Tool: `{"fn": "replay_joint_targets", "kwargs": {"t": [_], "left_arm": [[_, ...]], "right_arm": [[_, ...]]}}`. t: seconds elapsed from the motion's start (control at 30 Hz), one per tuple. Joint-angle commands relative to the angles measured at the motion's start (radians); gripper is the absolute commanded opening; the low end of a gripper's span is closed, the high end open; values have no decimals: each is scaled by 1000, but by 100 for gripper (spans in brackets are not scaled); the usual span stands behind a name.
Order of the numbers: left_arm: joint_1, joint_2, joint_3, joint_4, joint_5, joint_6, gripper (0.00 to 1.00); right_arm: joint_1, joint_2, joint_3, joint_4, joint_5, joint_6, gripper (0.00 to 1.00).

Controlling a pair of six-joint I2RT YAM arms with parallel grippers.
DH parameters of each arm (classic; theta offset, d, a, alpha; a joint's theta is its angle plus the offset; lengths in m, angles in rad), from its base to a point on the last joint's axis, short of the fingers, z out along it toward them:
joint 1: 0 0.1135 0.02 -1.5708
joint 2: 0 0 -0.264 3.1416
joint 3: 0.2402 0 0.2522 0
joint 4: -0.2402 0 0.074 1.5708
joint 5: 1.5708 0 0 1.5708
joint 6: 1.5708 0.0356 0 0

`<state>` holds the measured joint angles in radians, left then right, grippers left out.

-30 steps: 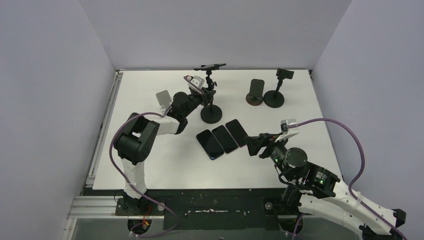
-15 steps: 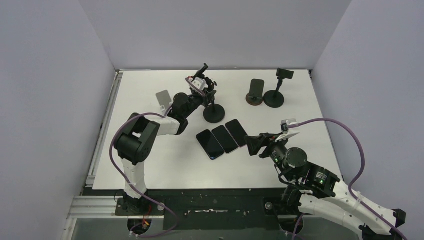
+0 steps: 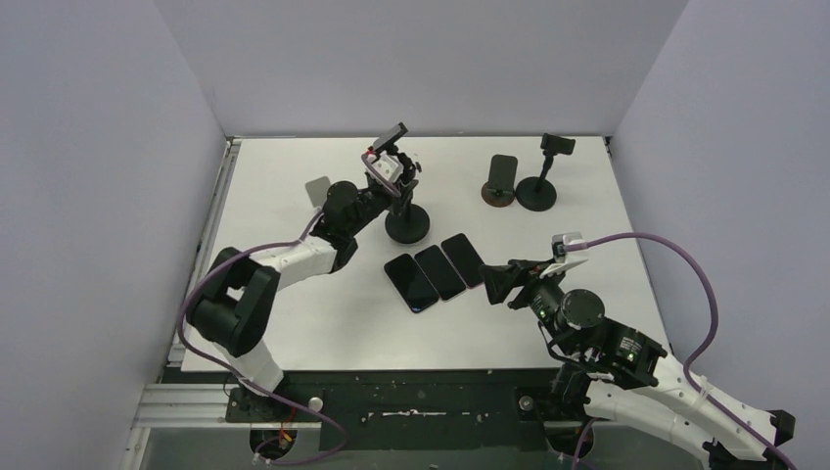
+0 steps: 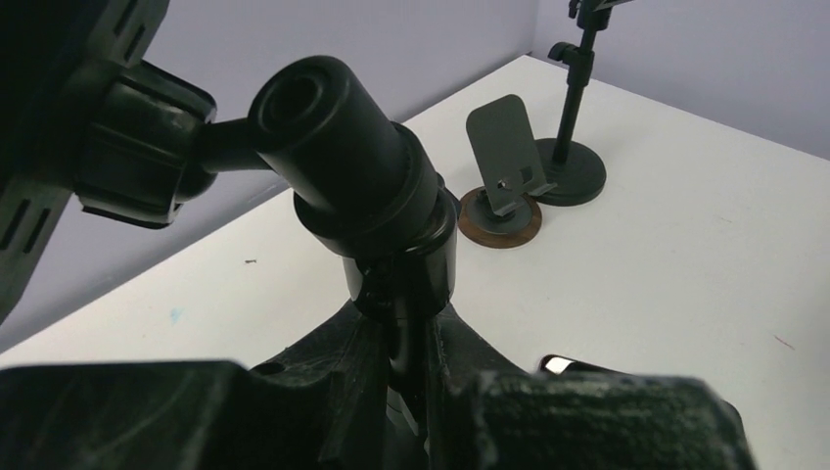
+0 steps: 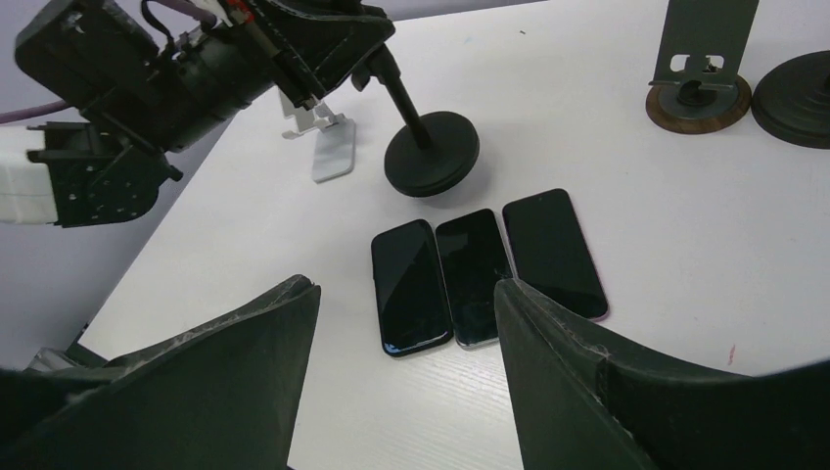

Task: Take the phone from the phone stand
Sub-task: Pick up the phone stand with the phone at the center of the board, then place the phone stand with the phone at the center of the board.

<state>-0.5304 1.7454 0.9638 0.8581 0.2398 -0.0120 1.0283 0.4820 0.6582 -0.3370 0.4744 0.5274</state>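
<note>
A black phone stand stands at the back middle of the table on a round base (image 3: pixel 406 223). Its pole (image 4: pixel 416 294) leans, and the clamp head (image 4: pixel 127 147) at the top is tilted. A dark phone (image 3: pixel 391 134) sits in that clamp with one end raised; the left wrist view shows only the clamp's back. My left gripper (image 3: pixel 393 193) is shut on the stand's pole just below the ball joint. My right gripper (image 3: pixel 494 284) hovers open at the front right, empty, beside three phones.
Three dark phones (image 3: pixel 438 271) lie flat side by side in the table's middle. A flat-backed stand on a brown disc (image 3: pixel 501 180) and a second black pole stand (image 3: pixel 540 176) are at the back right. A small silver stand (image 3: pixel 319 191) is behind my left arm.
The clamp head with the phone has turned from level to steeply tilted. My left arm has swung higher and leftward, shifting the stand's base slightly left. The right arm has not moved.
</note>
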Motion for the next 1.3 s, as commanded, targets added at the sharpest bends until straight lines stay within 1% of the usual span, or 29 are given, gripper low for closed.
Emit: {"fn": "replay_joint_targets", "kwargs": {"t": [0.0, 0.17, 0.33, 0.5, 0.6, 0.67, 0.77, 0.9, 1.07, 1.17, 1.23, 1.27], "left_arm": [[-11, -236, -11, 96, -8, 106, 0], [-43, -421, -96, -52, -113, 173, 0], [-119, -628, -177, -253, -294, 215, 0], [-266, -779, -257, -408, -572, 193, 0], [-402, -837, -292, -457, -771, 143, 0], [-482, -852, -306, -472, -931, 115, 0], [-581, -852, -340, -433, -1093, 110, 0], [-677, -815, -411, -286, -1282, 133, 0], [-742, -772, -493, -130, -1397, 76, 0], [-780, -738, -522, -19, -1445, 95, 0], [-797, -712, -529, 19, -1468, 85, 0], [-803, -697, -531, 24, -1481, 56, 0]], "right_arm": [[-2, -9, -2, 84, -17, -32, 67], [-3, 1, -25, 134, -42, -44, 67], [-2, 34, -46, 193, -65, -52, 67], [-2, 79, -60, 251, -92, -47, 67], [-2, 105, -62, 278, -104, -46, 67], [-2, 119, -60, 292, -114, -40, 67], [-2, 133, -56, 304, -123, -34, 67], [-2, 136, -51, 301, -125, -21, 67], [-2, 122, -49, 283, -119, -11, 67], [-2, 117, -49, 272, -114, -10, 67], [-2, 119, -51, 270, -111, -10, 67], [-2, 121, -52, 270, -109, -10, 67]]}}
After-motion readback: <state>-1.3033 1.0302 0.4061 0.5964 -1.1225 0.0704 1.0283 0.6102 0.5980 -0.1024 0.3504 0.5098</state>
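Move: In the left hand's grip the black phone stand is already off the board. The clear spot it is taken to lies about 21 cm back and 9 cm left, some 17 cm below. Of the flat phones, the left one lies about 15 cm back and 1 cm right of this hand, the middle one 11 cm back and 10 cm right. From the right hand the spot is roughly 5 cm ahead, 24 cm left and 22 cm below. Keeping its pinch on the stand's pole, the left hand carries it back some 21 cm and 9 cm left, arching about 8 cm up before sinking to slightly below its starting height beside the left phone, and turning some 35 degrees counter-clockwise, mostly late. The open, empty right hand shifts about 5 cm left, then waits. ##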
